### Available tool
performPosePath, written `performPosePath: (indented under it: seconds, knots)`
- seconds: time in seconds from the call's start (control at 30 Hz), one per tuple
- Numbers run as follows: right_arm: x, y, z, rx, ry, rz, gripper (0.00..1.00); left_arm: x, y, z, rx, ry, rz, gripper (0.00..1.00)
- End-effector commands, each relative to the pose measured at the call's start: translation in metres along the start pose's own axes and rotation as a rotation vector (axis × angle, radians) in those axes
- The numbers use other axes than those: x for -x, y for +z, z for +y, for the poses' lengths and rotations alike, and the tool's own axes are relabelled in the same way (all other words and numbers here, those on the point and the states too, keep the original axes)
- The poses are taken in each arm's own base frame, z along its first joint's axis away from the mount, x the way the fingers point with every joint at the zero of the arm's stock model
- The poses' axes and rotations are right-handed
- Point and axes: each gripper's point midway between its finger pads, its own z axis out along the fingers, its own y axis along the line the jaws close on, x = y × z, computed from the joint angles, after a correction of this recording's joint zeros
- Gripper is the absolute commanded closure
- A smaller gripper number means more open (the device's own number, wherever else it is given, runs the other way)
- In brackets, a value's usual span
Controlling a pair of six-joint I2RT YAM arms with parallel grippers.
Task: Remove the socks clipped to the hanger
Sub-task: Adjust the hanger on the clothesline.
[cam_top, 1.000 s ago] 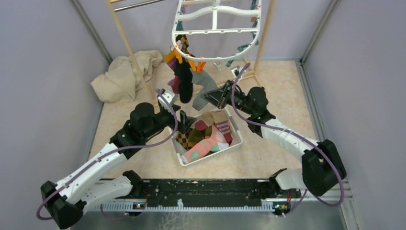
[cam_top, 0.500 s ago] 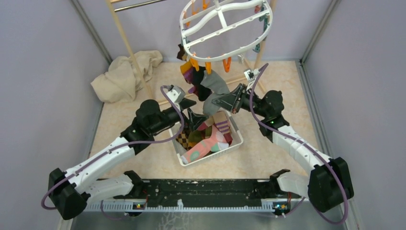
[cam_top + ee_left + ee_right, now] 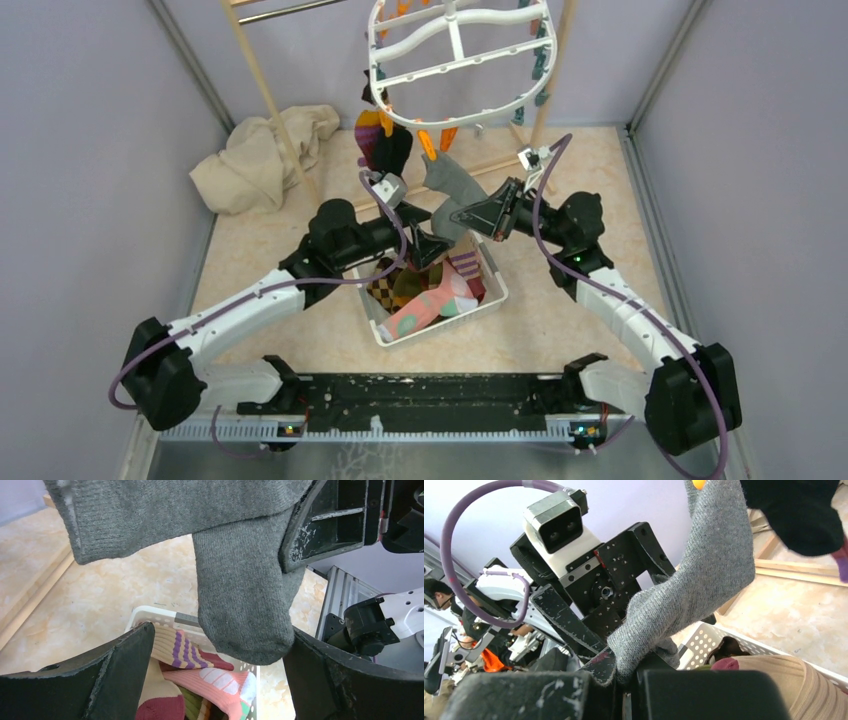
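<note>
The white oval hanger (image 3: 455, 60) hangs at the top, with orange pegs (image 3: 428, 143) under its near rim. A grey sock (image 3: 450, 180) runs down from an orange peg, and dark socks (image 3: 385, 148) hang to its left. My right gripper (image 3: 465, 215) is shut on the grey sock (image 3: 704, 575), pinching its lower part between the jaws (image 3: 629, 675). My left gripper (image 3: 425, 245) is open. The grey sock's toe (image 3: 245, 610) dangles between its spread fingers (image 3: 125, 670), touching neither pad for certain. A black sock (image 3: 799, 515) hangs beyond.
A white mesh basket (image 3: 500, 285) under both grippers holds several loose socks, among them a pink one (image 3: 210, 680) and a purple-striped one (image 3: 175, 650). A beige cloth (image 3: 260, 155) lies at the back left. Wooden rack poles (image 3: 265, 90) stand beside the hanger.
The hanger has swung and tilted. My left arm has moved right and away, bringing its open jaws round the grey sock's toe. My right gripper has drawn the sock a little rightward.
</note>
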Motion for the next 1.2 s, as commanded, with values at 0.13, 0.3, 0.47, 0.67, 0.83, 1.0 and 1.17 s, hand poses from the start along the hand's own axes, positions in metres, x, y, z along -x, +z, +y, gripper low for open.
performPosePath:
  seconds: [0.13,0.3,0.47,0.67,0.83,1.0,1.17]
  knots:
    - [0.004,-0.003,0.007,0.035,-0.03,-0.012,1.0,0.038,0.012,-0.013,-0.052,0.028,-0.082,0.47]
    - [0.0,-0.003,0.001,0.028,-0.022,-0.003,1.0,0.036,0.018,-0.015,-0.07,0.011,-0.054,0.77]
    - [0.003,-0.002,-0.015,-0.085,-0.052,0.029,0.84,0.04,0.023,0.0,0.07,0.031,0.013,0.86]
    - [0.021,-0.032,-0.058,-0.496,-0.15,0.042,0.68,0.013,0.03,0.012,0.356,0.178,0.194,0.87]
    - [0.059,-0.071,-0.059,-0.776,-0.246,-0.034,0.64,0.0,0.041,0.024,0.567,0.314,0.31,0.89]
    - [0.095,-0.11,-0.041,-0.965,-0.34,-0.13,0.6,-0.01,0.043,0.042,0.777,0.49,0.415,0.89]
    - [0.12,-0.143,-0.028,-1.109,-0.393,-0.234,0.52,-0.016,0.036,0.062,1.056,0.774,0.534,0.88]
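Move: The grey sock's loose end hangs between my open left fingers, about 2 cm to the right, 1 cm ahead and 1 cm above their middle. The orange clip holding the sock's top is roughly 9 cm ahead of my left hand and 12 cm up. The black sock hangs some 11 cm ahead and 8 cm left. My right fingers still pinch the grey sock; its loose end is about 1 cm left, 1 cm back and 2 cm down from them. I shut my left fingers on the grey sock's loose end while rising a couple of centimetres, my right fingers keeping their pinch until the left has closed. Then the right opens about halfway, lets go and draws off some 13 cm to the right and 5 cm forward, swinging clockwise. My left hand carries the end about 5 cm forward and rightward, rolling its left side up, turning counter-clockwise and finally sinking. ##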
